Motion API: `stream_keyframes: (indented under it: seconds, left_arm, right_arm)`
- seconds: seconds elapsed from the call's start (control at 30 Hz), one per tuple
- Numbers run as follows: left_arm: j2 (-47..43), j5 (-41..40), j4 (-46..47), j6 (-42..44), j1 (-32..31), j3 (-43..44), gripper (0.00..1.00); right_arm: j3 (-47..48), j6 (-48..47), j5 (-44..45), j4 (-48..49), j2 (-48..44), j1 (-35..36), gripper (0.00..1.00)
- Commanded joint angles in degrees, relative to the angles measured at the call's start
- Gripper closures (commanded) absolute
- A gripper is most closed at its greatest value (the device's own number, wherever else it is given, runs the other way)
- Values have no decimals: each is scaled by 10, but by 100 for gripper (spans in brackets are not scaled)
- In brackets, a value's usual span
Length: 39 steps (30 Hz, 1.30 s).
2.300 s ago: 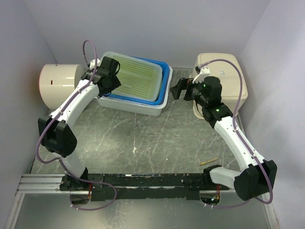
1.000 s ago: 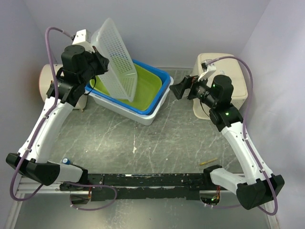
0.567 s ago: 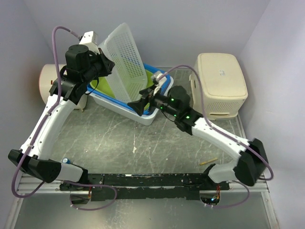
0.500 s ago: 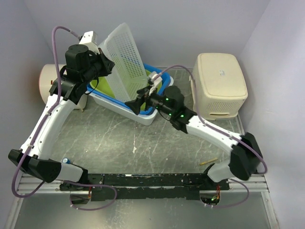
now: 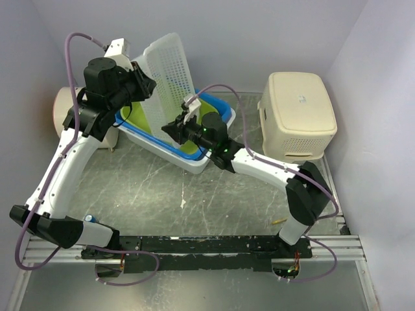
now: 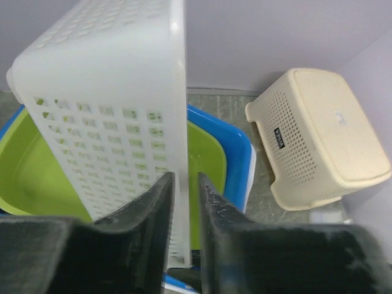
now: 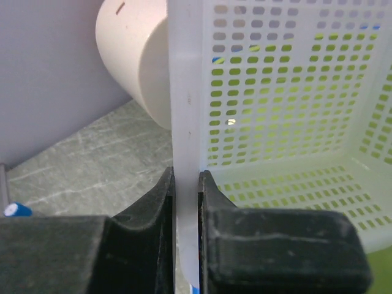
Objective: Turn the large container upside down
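Observation:
The large container [image 5: 165, 74] is a white perforated basket, standing nearly on edge over the stacked tubs at the back left. My left gripper [image 5: 146, 84] is shut on its upper rim; in the left wrist view the rim [image 6: 179, 92] runs down between the fingers of the left gripper [image 6: 185, 180]. My right gripper [image 5: 170, 129] is shut on the basket's lower rim. In the right wrist view that white rim [image 7: 184, 92] is pinched in the right gripper [image 7: 185, 177], with the basket's slotted inside [image 7: 288, 110] to the right.
Under the basket sits a green tub [image 5: 189, 148] nested in a blue tub [image 5: 220, 107] and a white tub [image 5: 194, 162]. A beige perforated basket [image 5: 299, 110] lies upside down at the back right. A white cylinder [image 5: 65, 107] stands at the far left.
My right arm swung left from beside the beige basket to the tubs, and its jaws closed on the white basket's lower rim. The left gripper closed on the basket and raised and tilted it.

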Motion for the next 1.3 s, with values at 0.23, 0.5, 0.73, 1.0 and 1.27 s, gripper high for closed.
stream_keyframes:
  seconds: [0.23, 0.5, 0.73, 1.0, 1.27]
  left_arm:
    - [-53, 94, 11, 24, -3, 65, 1]
    - [-113, 112, -52, 78, -3, 26, 1]
    - [-160, 175, -73, 99, -3, -69, 1]
    - [-170, 333, -120, 115, -11, -257, 2]
    - [-141, 375, -39, 87, -106, -410, 1]
  right_arm:
    - [92, 57, 83, -193, -202, -31, 100]
    - [89, 70, 177, -368, -354, -46, 100]
    - [67, 118, 234, -469, -463, -47, 100]
    - [87, 164, 295, -589, -527, -47, 100]
    - [117, 168, 372, -619, -566, -47, 100]
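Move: The perforated white basket is tilted up on end in the green and blue tubs. I already pinch its near edge with my right hand, its middle some 11 cm ahead and 5 cm higher. From my left hand, still gripping its rim, its middle is about 8 cm ahead, 5 cm right and 8 cm lower. Right of my right hand, clear table lies roughly 27 cm over and 4 cm back, 27 cm down; the upturned cream basket is 45 cm right, 14 cm ahead; the tubs' middle is 14 cm straight ahead. I open my left hand wide to let go of the white basket, draw it up and back, then drop it steeply, back and slightly right, to low in front of the tubs. With the right I keep my pinch and haul the basket some 30 cm right, rising early by nearly 20 cm and easing back about 13 cm, turning it some 35 degrees clockwise towards the upturned cream basket. ##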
